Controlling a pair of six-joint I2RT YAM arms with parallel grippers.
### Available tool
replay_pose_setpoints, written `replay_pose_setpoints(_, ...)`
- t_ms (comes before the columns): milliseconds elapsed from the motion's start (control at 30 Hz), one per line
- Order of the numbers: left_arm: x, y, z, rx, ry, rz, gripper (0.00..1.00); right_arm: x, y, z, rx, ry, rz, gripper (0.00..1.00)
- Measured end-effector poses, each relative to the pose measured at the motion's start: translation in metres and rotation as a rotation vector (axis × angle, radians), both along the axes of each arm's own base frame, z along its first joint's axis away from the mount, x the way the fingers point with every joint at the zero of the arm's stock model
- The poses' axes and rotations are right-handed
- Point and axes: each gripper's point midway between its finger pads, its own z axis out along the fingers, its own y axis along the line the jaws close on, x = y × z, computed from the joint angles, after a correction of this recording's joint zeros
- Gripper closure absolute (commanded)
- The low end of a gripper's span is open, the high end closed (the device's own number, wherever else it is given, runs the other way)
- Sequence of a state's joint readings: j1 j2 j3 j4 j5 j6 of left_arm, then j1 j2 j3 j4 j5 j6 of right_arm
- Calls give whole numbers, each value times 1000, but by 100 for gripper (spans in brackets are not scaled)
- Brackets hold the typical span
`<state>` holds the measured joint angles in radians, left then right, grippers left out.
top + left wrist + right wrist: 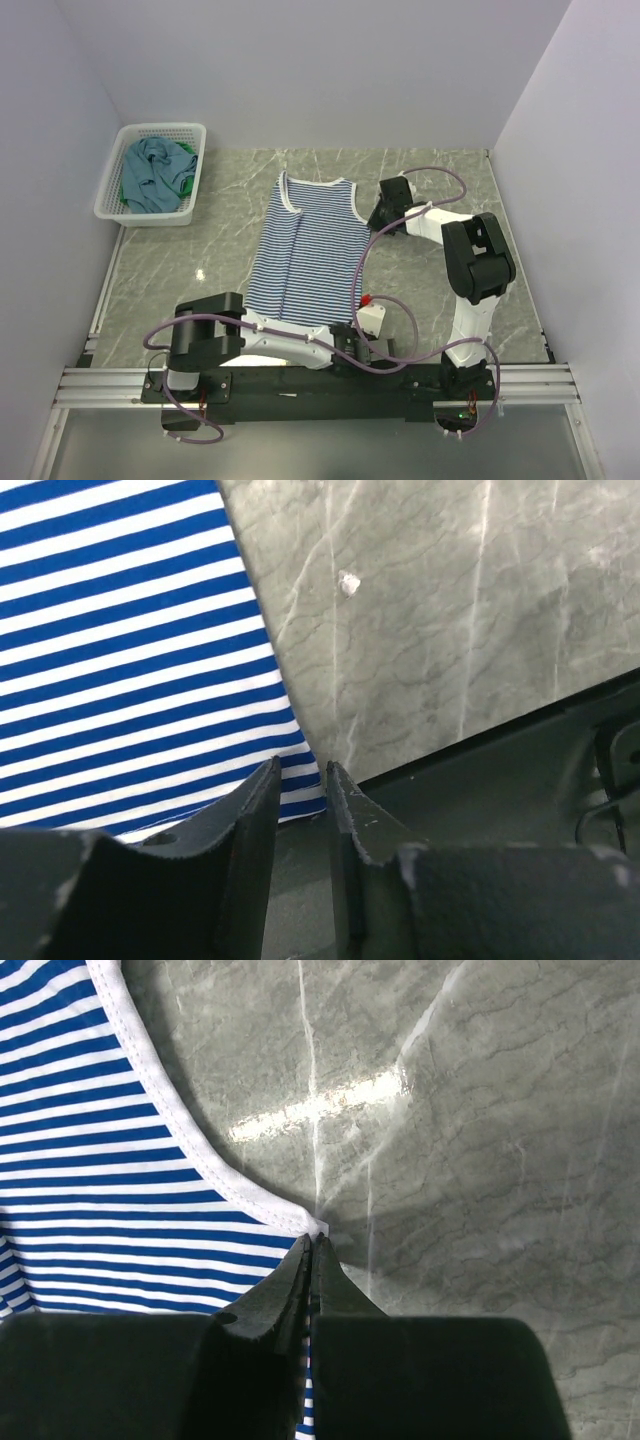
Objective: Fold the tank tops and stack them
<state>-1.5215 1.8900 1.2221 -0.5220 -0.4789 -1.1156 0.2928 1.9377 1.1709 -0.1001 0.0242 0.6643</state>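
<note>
The navy-and-white striped tank top [305, 250] lies flat on the marble table, neck toward the far wall. My right gripper [375, 222] is shut on its right armhole edge [255, 1205], pinching the white binding between the fingertips [312, 1240]. My left gripper [302, 770] is open at the near right hem corner [305, 780], which shows in the narrow gap between its fingertips. In the top view this gripper [352, 338] is at the table's near edge. The teal-blue tank top [150, 170] and a bit of the green one [186, 181] lie crumpled in the basket.
The white lattice basket [110, 195] stands at the far left against the wall. Purple cables loop over both arms. The black mounting rail [330, 380] runs along the near edge, just behind the left gripper. Walls close in the table on three sides.
</note>
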Motion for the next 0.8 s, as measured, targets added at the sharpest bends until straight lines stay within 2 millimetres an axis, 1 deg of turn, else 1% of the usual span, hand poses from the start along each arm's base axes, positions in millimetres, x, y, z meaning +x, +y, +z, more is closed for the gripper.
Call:
replay_pose_setpoints(100, -2, -2, 0, 12, -13, -1, 67, 0, 0, 0, 2, 0, 0, 100)
replay_pose_setpoints(200, -2, -2, 0, 23, -24, 0, 73, 0, 0, 0, 3, 0, 0, 100)
replay_pose_setpoints(233, -1, -1, 0, 28, -29, 3, 82, 0, 0, 0, 4, 0, 0, 100)
replay_pose_setpoints(333, 1, 2, -1, 43, -41, 19, 100, -1, -1, 0, 5, 1, 0, 100)
replay_pose_setpoints(533, -2, 4, 2, 51, -62, 15, 99, -6, -8, 1, -3, 16, -5, 100)
replay_pose_setpoints(600, -7, 4, 10, 21, -61, 1, 99, -10, -12, 0, -13, 34, -8, 100)
replay_pose_setpoints(700, -15, 4, 31, -75, -51, -19, 99, -18, -18, 1, -35, 60, -10, 100)
replay_pose_setpoints(800, -23, 4, 58, -223, -24, -35, 99, -32, -27, 5, -71, 79, -18, 100)
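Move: Lying between the left hand's part-open fingers, no more than 1 cm below, is the tank top's near right hem corner, with the table's front edge only about 1 cm back of that hand. The right underarm corner, already pinched in the right hand, is some 35 cm ahead and 4 cm right of the left hand. From the right hand, the middle of the folded-over left side lies about 23 cm left and 8 cm back. Closing on the hem corner, the left fingers pinch the cloth almost in place, then lift it about 6 cm while easing 2 cm back, the wrist rolling some 15 degrees so the hand's left side drops. The right hand keeps its pinch on the underarm corner and, speeding up late, drags it low over the table about 4 cm back and to the right. ##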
